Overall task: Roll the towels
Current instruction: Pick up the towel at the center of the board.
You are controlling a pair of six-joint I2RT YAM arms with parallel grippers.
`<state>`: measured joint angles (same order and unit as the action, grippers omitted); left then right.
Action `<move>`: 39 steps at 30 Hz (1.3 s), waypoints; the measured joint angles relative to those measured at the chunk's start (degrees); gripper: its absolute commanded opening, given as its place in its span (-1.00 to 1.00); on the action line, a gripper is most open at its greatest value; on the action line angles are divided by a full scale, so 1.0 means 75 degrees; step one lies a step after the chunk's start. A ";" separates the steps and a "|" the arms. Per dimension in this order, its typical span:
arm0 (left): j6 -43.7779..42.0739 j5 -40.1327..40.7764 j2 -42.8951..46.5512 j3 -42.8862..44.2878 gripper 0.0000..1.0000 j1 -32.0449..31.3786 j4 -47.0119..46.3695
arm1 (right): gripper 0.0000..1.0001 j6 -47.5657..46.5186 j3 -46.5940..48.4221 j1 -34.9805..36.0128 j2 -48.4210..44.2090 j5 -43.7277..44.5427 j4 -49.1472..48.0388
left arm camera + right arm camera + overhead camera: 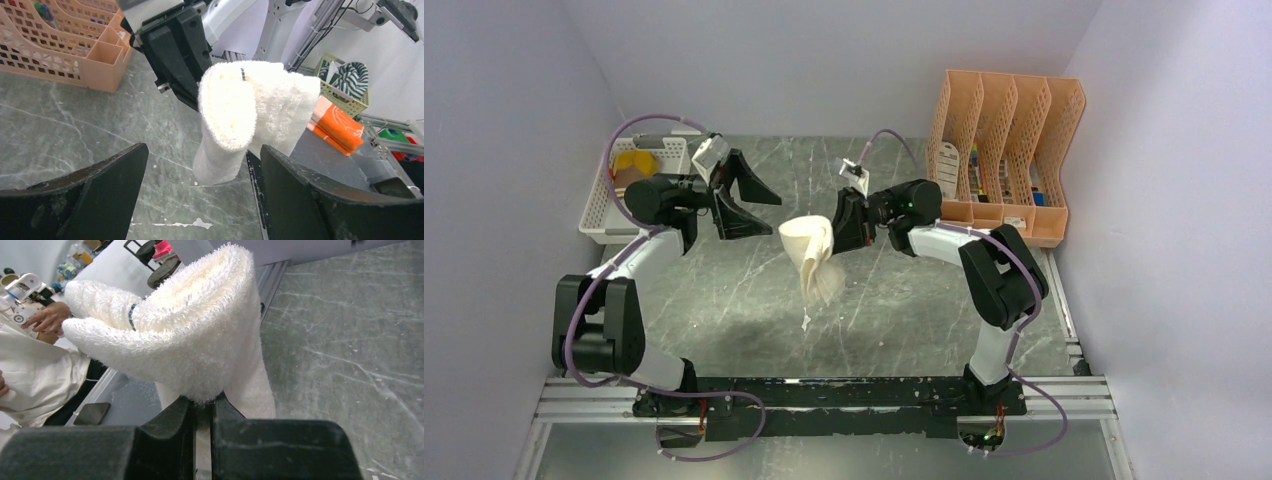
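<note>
The cream-white towel (pixel 812 255) hangs loosely folded above the middle of the table, its small tag high on the top fold. My right gripper (pixel 839 222) is shut on its upper fold. The right wrist view shows the fingers pinching the fluffy towel (pixel 190 340) at the right gripper (pixel 202 405). My left gripper (pixel 774 215) stands open just left of the towel without touching it. In the left wrist view the towel (pixel 240 110) hangs just beyond the wide-spread left gripper (pixel 202 150). The mustard-yellow and brown towel (pixel 636 163) lies in the white basket (pixel 596 210) at the back left.
An orange file rack (pixel 1004 140) stands at the back right, also seen as the rack (pixel 60 45) in the left wrist view. The grey marble table (pixel 724 300) lies below the towel. Beyond the table sit a green basket (pixel 345 82) and an orange folded cloth (pixel 337 125).
</note>
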<state>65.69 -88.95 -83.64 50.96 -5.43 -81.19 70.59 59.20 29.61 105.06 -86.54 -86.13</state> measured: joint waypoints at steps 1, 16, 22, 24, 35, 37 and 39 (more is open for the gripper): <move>0.0032 0.0000 -0.0058 0.0000 0.89 -0.0020 0.0000 | -1.00 0.0015 0.0067 0.0000 -0.0003 -0.0006 -0.0003; 0.0117 0.0044 -0.0589 0.0428 0.89 -0.1058 0.0000 | -1.00 0.0175 0.1658 -0.0038 0.0490 0.0029 -0.0020; 0.0137 0.0064 -0.0184 0.0321 0.89 -0.1067 0.0000 | -1.00 0.0289 0.1836 -0.0437 0.0901 0.0370 -0.0023; 0.0134 0.0149 -0.0102 0.0271 0.89 -0.1067 0.0000 | -1.00 0.0335 0.1848 -0.0522 0.0912 0.0472 -0.0029; 0.0125 0.0903 -0.0146 0.0038 0.89 -0.1119 -0.0003 | -1.00 0.0079 0.1865 -0.0641 0.0962 0.0863 -0.0026; 0.0087 0.1174 -0.0149 -0.0079 0.89 -0.1119 -0.0006 | -1.00 -0.0405 0.1853 -0.0673 0.0930 0.0982 0.0131; 0.0041 0.1425 -0.0149 -0.0189 0.89 -0.1119 -0.0009 | -1.00 -0.1128 0.1816 -0.0694 0.0804 0.1099 0.0691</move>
<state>66.00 -78.26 -84.75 49.54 -13.82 -81.25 62.13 72.82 24.40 111.09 -78.30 -80.95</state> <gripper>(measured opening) 0.948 0.055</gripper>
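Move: The rolled white towel, pinched in the right fingertips with its tail hanging, lies about 7 cm to the right of the left hand, 5 cm back and some 5 cm lower. From the right hand, the middle of the white towel is roughly 5 cm left and 1 cm ahead; the open left fingers wait some 12 cm left, 6 cm ahead and 5 cm higher. The white basket stands about 33 cm left of the left hand, 7 cm ahead and 27 cm below. The white towel, still pinched in the shut right fingers, is lifted about 4 cm first and then carried forward, some 9 cm in all, to the mouth of the left gripper, the right wrist turning slightly clockwise late on. The left hand, fingers staying wide open and pointing right, comes about 4 cm rightward to meet the towel. ##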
